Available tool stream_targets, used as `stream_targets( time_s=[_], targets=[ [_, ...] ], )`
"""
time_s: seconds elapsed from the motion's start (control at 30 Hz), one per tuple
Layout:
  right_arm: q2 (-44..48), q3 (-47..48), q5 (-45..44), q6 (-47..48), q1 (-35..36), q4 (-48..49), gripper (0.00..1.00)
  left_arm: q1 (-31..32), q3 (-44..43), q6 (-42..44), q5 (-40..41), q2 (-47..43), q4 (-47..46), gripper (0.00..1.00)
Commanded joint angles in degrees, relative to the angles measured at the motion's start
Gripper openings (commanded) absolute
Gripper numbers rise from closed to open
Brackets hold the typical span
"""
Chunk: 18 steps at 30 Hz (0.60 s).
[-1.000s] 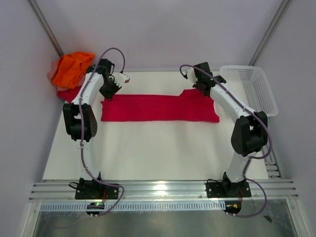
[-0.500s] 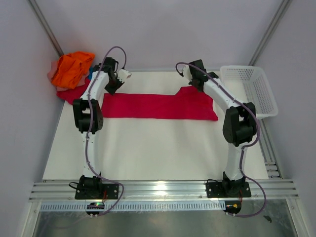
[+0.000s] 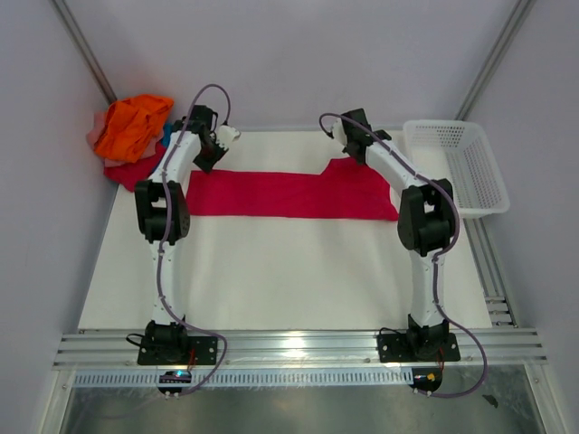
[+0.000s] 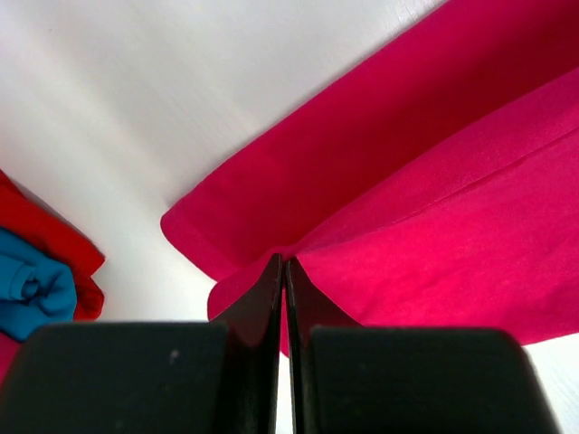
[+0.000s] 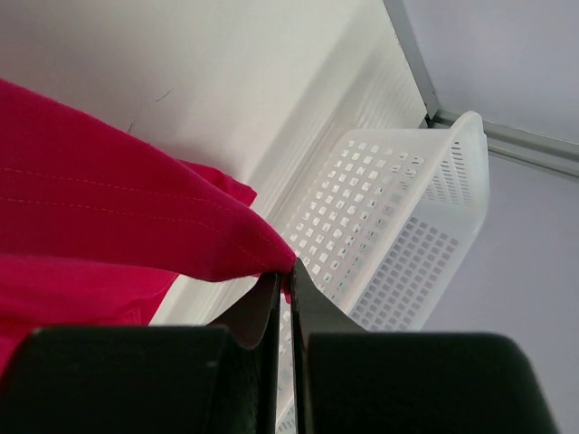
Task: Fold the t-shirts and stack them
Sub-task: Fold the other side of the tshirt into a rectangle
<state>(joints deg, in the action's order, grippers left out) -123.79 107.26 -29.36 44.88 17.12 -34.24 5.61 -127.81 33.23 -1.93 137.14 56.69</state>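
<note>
A crimson t-shirt (image 3: 289,193) lies folded into a long band across the far half of the white table (image 3: 271,271). My left gripper (image 3: 206,155) is shut on its far left edge; in the left wrist view the cloth (image 4: 425,199) bunches into the closed fingertips (image 4: 284,264). At the far right corner my right gripper (image 3: 353,149) is shut on the shirt, and the right wrist view shows a lifted fold of hem (image 5: 136,217) pinched between the fingers (image 5: 291,269). A pile of other t-shirts, orange (image 3: 131,125) on top with red (image 3: 131,172) below, sits at the far left.
A white plastic mesh basket (image 3: 457,163) stands at the far right edge, just right of the right gripper (image 5: 398,217). Red (image 4: 45,240) and blue (image 4: 32,289) cloth from the pile lies just left of the left gripper. Grey walls enclose the table.
Both arms have reached farther back, drawing the shirt's far edge away from me. The right gripper's corner has come down and shifted back and slightly left.
</note>
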Motion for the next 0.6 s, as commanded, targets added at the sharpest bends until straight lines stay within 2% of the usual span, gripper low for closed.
stream_targets(
  time_s=[0.0, 0.23, 0.33, 0.37, 0.4, 0.43, 0.47, 0.5, 0.53, 0.57],
  targets=[
    [-0.75, 3.83, -1.92, 0.29, -0.25, 2.24, 0.03, 0.02, -0.60, -1.85, 0.79, -0.03, -2.98, 0.00],
    [-2.77, 3.92, -1.93, -0.32, -0.51, 2.69, 0.03, 0.11, -0.25, -3.70, 0.79, 0.67, -3.60, 0.01],
    [-3.56, 3.83, -2.10, -0.76, -0.60, 2.77, 0.03, 0.19, -0.16, -3.97, 0.79, 0.85, -3.60, 0.07],
    [-3.83, 3.83, -2.10, -0.85, -0.78, 2.77, 0.03, 0.19, -0.07, -4.23, 0.62, 0.93, -3.60, 0.11],
    [-4.18, 4.00, -2.54, -1.02, -0.78, 2.60, 0.03, 0.37, -0.16, -4.23, 0.35, 0.93, -3.43, 0.34],
    [-5.05, 4.35, -2.97, -1.72, -0.78, 2.16, 0.06, 0.46, 0.01, -4.40, 0.27, 0.93, -3.25, 0.47],
    [-5.58, 4.71, -3.15, -2.08, -0.86, 1.64, 0.47, 0.55, 0.19, -4.58, 0.18, 0.93, -3.16, 0.58],
    [-6.11, 4.88, -4.29, -2.34, -0.78, 1.89, 0.70, 0.89, 0.45, -4.84, 0.18, 0.93, -3.07, 0.73],
    [-6.90, 4.71, -5.08, -2.78, -0.69, 2.42, 0.82, 0.98, 0.63, -4.93, 0.18, 0.85, -2.99, 0.80],
    [-6.99, 4.45, -6.13, -2.87, -0.86, 3.29, 0.99, 1.25, 0.80, -5.11, 0.00, 0.85, -2.90, 0.81]
  ],
)
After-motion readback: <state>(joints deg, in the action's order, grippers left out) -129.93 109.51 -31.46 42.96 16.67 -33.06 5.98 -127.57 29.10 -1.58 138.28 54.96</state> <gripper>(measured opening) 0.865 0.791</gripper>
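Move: Both hands hold the folded edge of the t-shirt. The strip's far left corner lies about 5 cm left of the left hand, 2 cm ahead and 3 cm lower; the clothes pile is some 19 cm left and 5 cm ahead. From the right hand, the strip's far right corner is about 7 cm right, 1 cm ahead and 8 cm below; the basket's middle is about 26 cm right, level fore and aft and 4 cm below. The right hand sinks about 4 cm over the t-shirt's far edge as both hands open, releasing the fabric. ##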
